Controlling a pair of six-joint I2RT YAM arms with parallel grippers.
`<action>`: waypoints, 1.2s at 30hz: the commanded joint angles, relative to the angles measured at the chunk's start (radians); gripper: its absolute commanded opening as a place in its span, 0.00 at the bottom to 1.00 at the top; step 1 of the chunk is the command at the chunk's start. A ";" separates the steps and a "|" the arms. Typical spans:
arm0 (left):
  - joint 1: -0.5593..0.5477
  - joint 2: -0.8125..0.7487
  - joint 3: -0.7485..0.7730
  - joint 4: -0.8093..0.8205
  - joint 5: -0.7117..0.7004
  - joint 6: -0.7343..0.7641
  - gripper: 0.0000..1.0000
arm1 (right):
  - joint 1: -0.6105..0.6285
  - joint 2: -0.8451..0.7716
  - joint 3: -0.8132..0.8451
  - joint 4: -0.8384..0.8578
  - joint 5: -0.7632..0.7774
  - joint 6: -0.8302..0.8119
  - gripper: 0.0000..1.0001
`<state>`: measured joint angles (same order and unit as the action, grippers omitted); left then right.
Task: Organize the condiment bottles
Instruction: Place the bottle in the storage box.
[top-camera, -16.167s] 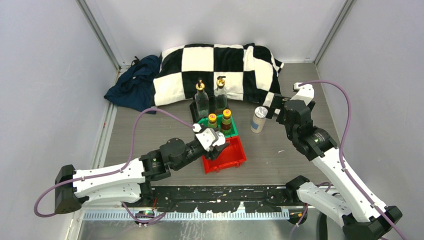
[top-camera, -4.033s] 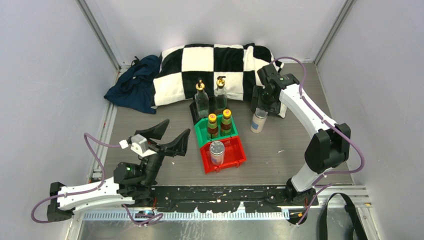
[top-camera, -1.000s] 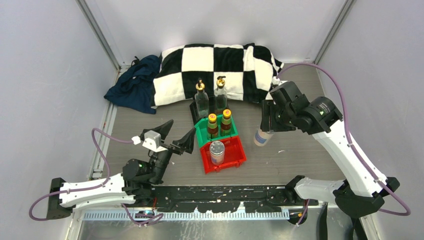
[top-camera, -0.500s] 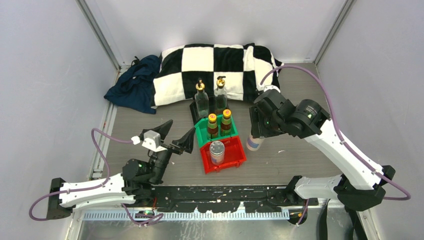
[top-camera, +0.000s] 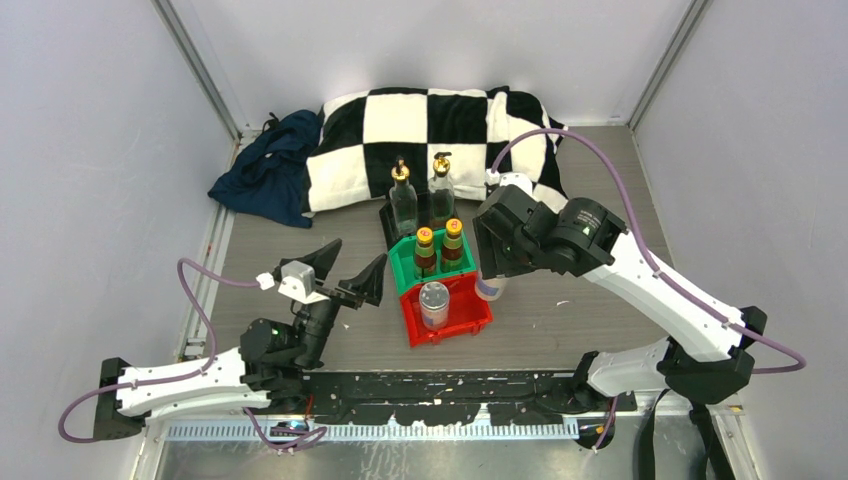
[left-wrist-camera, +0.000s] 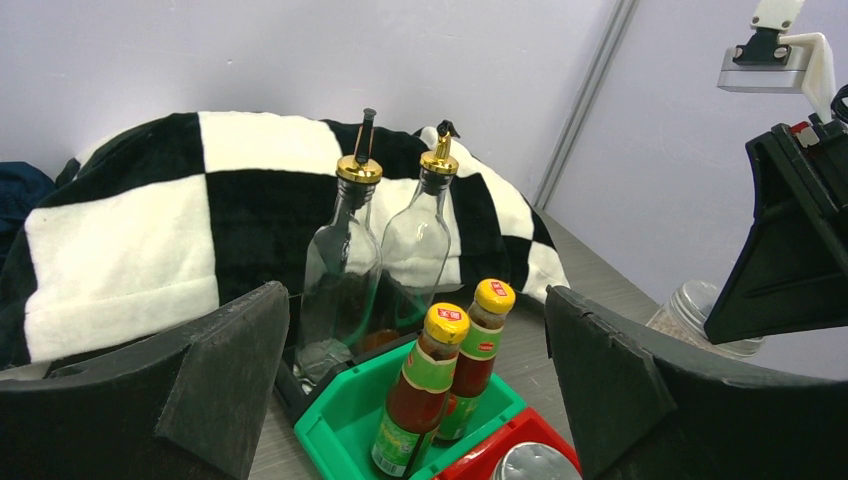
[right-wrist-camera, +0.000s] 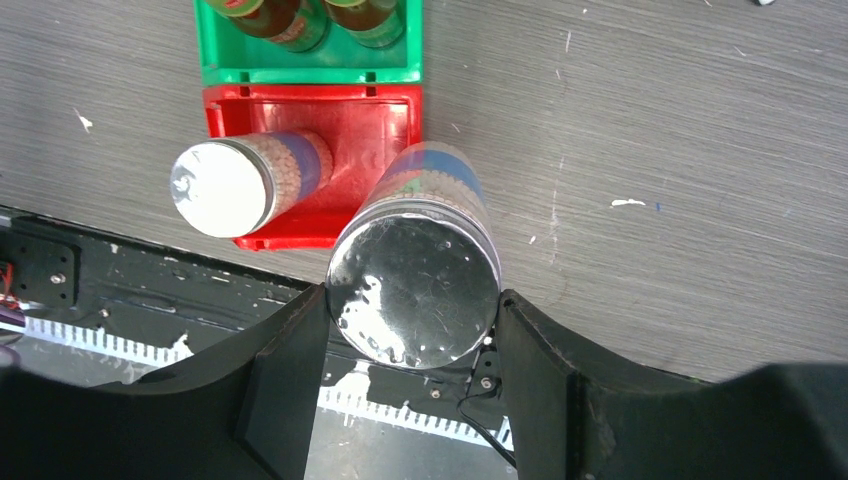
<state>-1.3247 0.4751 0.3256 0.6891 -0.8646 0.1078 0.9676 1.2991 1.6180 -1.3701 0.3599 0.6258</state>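
Note:
Two tall glass bottles (top-camera: 403, 208) (top-camera: 440, 195) with gold pourers stand in the black bin (top-camera: 386, 215). Just in front, two yellow-capped sauce bottles (top-camera: 425, 250) (top-camera: 453, 242) stand in the green bin (top-camera: 404, 268). One silver-lidded shaker jar (top-camera: 433, 303) stands in the red bin (top-camera: 468, 312). My right gripper (top-camera: 489, 272) is shut on the other shaker jar (right-wrist-camera: 415, 268), held tilted and lifted over the red bin's (right-wrist-camera: 372, 118) right edge. My left gripper (top-camera: 345, 276) hangs open and empty left of the bins, facing the bottles (left-wrist-camera: 345, 255).
A black-and-white checked cloth (top-camera: 450, 125) and a dark blue cloth (top-camera: 265, 170) lie at the back of the table. Grey walls close in on both sides. A black rail (top-camera: 440, 390) runs along the near edge.
My right arm has carried the shaker jar left, from open table toward the red bin's right side. The left arm has moved up and left, and has opened.

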 joint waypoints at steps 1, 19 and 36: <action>-0.003 -0.015 0.012 0.016 -0.017 -0.011 0.99 | 0.024 0.006 0.068 0.076 0.048 0.052 0.01; -0.004 -0.077 -0.006 0.013 0.011 -0.017 0.99 | 0.132 0.147 0.141 0.098 0.143 0.187 0.01; -0.002 -0.089 -0.014 0.007 0.024 -0.025 0.99 | 0.133 0.125 0.066 0.130 0.174 0.238 0.01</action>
<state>-1.3247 0.3985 0.3149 0.6769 -0.8448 0.1032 1.0977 1.4647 1.6810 -1.2938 0.4808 0.8352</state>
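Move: The right hand already grips a jar by its lid. The free right half of the storage box's red compartment lies about 6 cm to this hand's left, 1 cm back and 17 cm below. The standing jar in that compartment is some 12 cm left and 3 cm back; the nearer sauce bottle, in the green compartment, is about 8 cm left and 7 cm ahead. From the left hand the free half is roughly 18 cm right, level, 21 cm below. Still pinching the jar by its lid, the right hand carries it about 6 cm left, from the box's right edge to over the free part of the red compartment beside the standing jar. The sideways travel then stops, and the hand eases forward and down by a centimetre or so with a slight clockwise turn of some 5 degrees, its grip unchanged. ##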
